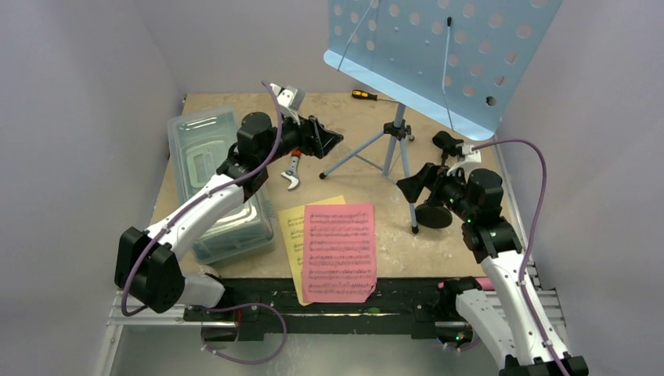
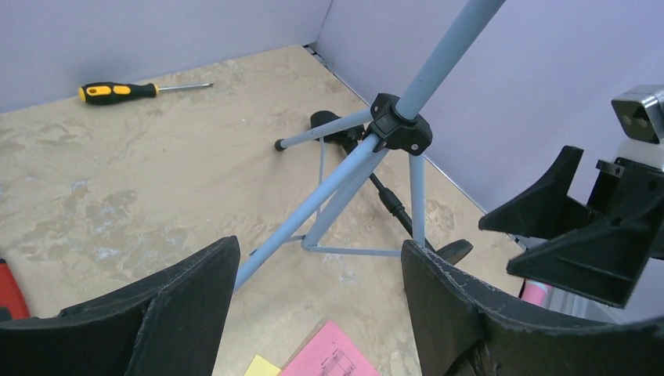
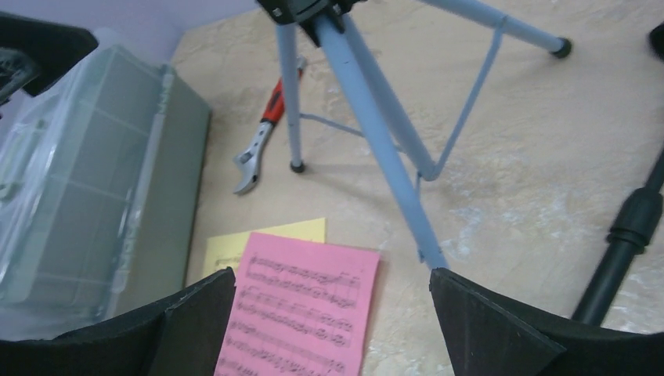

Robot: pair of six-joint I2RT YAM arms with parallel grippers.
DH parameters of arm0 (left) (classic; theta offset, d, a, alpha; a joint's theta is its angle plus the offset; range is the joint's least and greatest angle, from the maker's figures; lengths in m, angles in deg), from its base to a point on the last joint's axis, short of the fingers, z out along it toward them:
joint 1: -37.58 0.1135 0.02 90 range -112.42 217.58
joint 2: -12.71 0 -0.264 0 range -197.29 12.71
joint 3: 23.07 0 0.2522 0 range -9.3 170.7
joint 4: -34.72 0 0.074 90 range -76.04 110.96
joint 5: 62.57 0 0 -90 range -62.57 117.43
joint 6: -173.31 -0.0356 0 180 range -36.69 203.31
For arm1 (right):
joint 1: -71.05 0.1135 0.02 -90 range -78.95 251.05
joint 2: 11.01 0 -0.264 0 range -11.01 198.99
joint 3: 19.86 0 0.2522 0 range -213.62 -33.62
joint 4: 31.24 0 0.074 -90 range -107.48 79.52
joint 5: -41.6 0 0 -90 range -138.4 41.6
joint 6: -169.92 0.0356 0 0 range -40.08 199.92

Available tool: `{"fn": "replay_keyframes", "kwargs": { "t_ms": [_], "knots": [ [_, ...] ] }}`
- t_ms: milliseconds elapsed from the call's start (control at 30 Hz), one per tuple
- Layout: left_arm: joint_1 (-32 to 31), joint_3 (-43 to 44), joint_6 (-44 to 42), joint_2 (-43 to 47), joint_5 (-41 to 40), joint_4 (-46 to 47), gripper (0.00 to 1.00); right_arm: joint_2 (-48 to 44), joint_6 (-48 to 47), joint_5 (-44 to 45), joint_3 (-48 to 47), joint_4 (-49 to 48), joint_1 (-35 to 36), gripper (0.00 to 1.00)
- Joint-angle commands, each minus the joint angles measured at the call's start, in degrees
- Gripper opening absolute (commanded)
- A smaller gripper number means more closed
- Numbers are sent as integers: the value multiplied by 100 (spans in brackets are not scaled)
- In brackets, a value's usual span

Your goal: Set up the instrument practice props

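Note:
The light blue perforated music stand (image 1: 446,55) stands upright on its tripod (image 1: 395,145) at the back of the table. A pink sheet-music page (image 1: 339,252) lies on a yellow page (image 1: 294,227) near the front edge. The black mic stand (image 2: 391,205) lies flat right of the tripod, its round base (image 1: 433,215) toward the front. A pink toy microphone (image 1: 483,283) shows beside the right arm's base. My left gripper (image 1: 333,141) hangs open left of the tripod, holding nothing. My right gripper (image 1: 416,186) is wide open over the lying mic stand, looking down at the pages (image 3: 305,305).
A clear lidded plastic box (image 1: 215,184) takes up the left side. A red-handled wrench (image 1: 293,171) lies between box and tripod. A yellow-and-black screwdriver (image 1: 368,95) lies at the back. Pale walls close in on the left, back and right.

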Motion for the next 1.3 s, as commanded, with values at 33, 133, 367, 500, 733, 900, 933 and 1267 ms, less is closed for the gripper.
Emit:
{"fn": "replay_keyframes", "kwargs": {
  "t_ms": [33,133,367,500,733,900,933,1267],
  "knots": [
    [8,286,-286,232,-309,-126,75,-78,545,-1786,109,265,11,98],
    [8,320,-292,230,-352,-195,75,-390,707,-1628,410,472,173,98],
    [8,306,-179,208,-271,-139,75,-347,1513,-942,1296,41,1528,98],
    [8,263,-115,181,-220,-48,75,331,1703,-166,1629,-771,2114,98],
    [7,264,-165,136,-271,-83,75,1317,1678,849,2080,-2417,2414,97],
    [8,263,-209,110,-321,-125,75,2054,1617,1521,2149,-3090,2715,98],
    [8,263,-218,102,-329,-121,75,2150,1616,1621,2176,-3226,2723,98],
    [8,281,-227,76,-315,-141,75,2974,1906,1503,2569,-4826,2721,95]
  ]
}}
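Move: The pink sheet music lies flat on the table, its middle about 20 cm left of the right hand, 10 cm back and some 24 cm below. Its yellow neighbour's middle is about 26 cm left and 10 cm back. On the table too, the tripod's near foot is 3 cm to the hand's right and 3 cm back; the black stand's base is 9 cm right and 1 cm ahead. From the left hand the pink sheet is 18 cm back, 1 cm right, 32 cm below. Towards the pink sheet the right hand, empty and wide open, sinks nearly 20 cm and shifts about 10 cm left. It first draws back from beside the tripod, then comes forward most of the way again as it keeps sinking, easing to a stop over the sheet's right edge. The fingers tip steeper, ending some 20 degrees lower, and stay open. ##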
